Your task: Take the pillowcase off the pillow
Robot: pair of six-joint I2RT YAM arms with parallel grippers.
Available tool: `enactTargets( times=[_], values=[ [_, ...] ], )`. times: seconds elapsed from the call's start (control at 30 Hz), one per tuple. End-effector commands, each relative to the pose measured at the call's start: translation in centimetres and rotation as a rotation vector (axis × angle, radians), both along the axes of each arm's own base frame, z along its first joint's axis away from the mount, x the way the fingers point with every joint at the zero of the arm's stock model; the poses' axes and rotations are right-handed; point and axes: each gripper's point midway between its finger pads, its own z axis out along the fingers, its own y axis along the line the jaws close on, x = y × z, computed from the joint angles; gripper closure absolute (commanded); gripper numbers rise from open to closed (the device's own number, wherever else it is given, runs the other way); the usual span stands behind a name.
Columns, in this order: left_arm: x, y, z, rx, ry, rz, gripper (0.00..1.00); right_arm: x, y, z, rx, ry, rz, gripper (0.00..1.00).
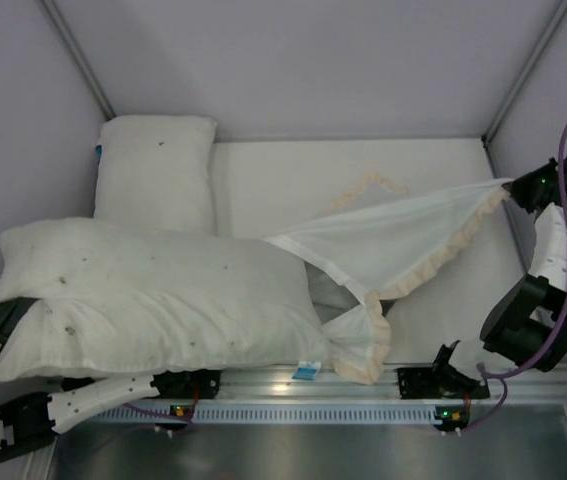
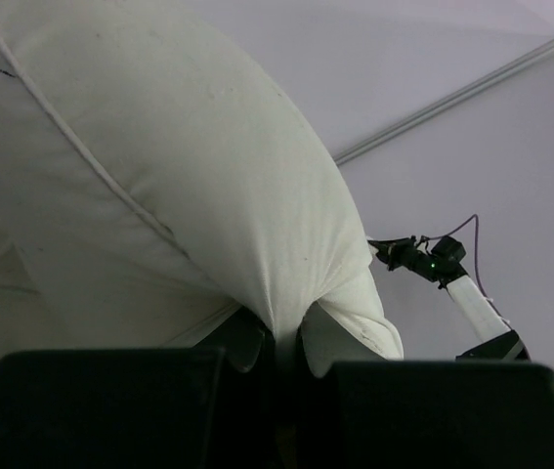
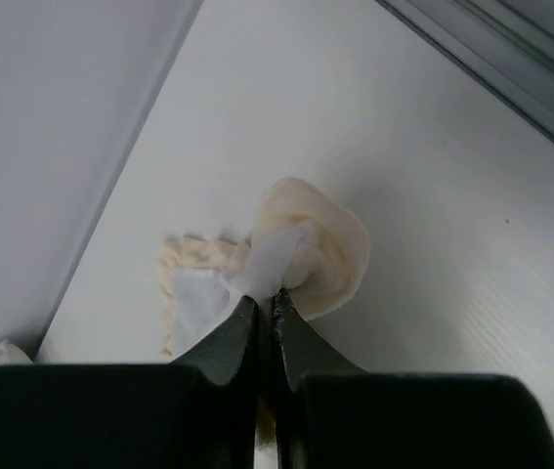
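The pillow (image 1: 153,300), plump and white with tiny dark specks, is held up in the air over the left of the table, its blue tag (image 1: 308,371) at the near edge. My left gripper (image 2: 291,337) is shut on a pinch of the pillow's cloth (image 2: 159,176) at its left end; in the top view the jaws show there. The pillowcase (image 1: 403,235), cream-white side out with ruffled trim, stretches taut from the pillow's right end to my right gripper (image 1: 511,190) at the far right. That gripper (image 3: 269,298) is shut on a bunched corner of the pillowcase (image 3: 320,244).
A second white pillow (image 1: 156,170) lies at the back left against the wall. The enclosure's grey walls stand close on the left, back and right. A metal rail (image 1: 363,385) runs along the near edge between the arm bases.
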Motion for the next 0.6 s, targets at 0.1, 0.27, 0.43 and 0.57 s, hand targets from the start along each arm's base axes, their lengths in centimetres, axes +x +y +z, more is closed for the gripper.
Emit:
enactTargets(
  times=[0.1,0.27,0.43,0.57],
  values=[
    [2.2,1.0,-0.9,-0.013,0.042,0.092,1.0,3.4,-2.9,9.6,-0.163,-0.228,-0.046,1.0],
    [2.9,0.2,-1.5,0.004,0.064,0.091,1.0,2.0,-2.7,16.5,-0.273,-0.384,-0.082,1.0],
    [2.7,0.4,-1.4,-0.017,0.06,0.078,1.0,0.2,-1.3,27.2,-0.361,-0.593,-0.082,1.0],
    [2.2,1.2,-1.7,-0.056,0.048,0.065,1.0,0.6,-1.2,31.7,-0.382,-0.656,-0.07,1.0]
  ],
)
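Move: The pillowcase hangs from its corner in the right hand; its slack body lies about 23 cm left of that hand, 16 cm back and 15 cm lower, with the pillow's free end farther on, some 42 cm left, 24 cm back and 15 cm below the hand. From the left hand, pinching the pillow's raised end, the case body is about 64 cm right, 16 cm ahead and 35 cm down; the second pillow lies 42 cm ahead, 6 cm right, 35 cm down. The pillowcase, its corner still pinched in the shut right fingers, is drawn up and away from the pillow's free end: the right hand climbs about 22 cm, faster in the second half, its fingers tipping up almost 30 degrees after a slight early drift forward and right. The left hand keeps its grip on the pillow's end, easing forward a couple of centimetres, slightly right and down. ##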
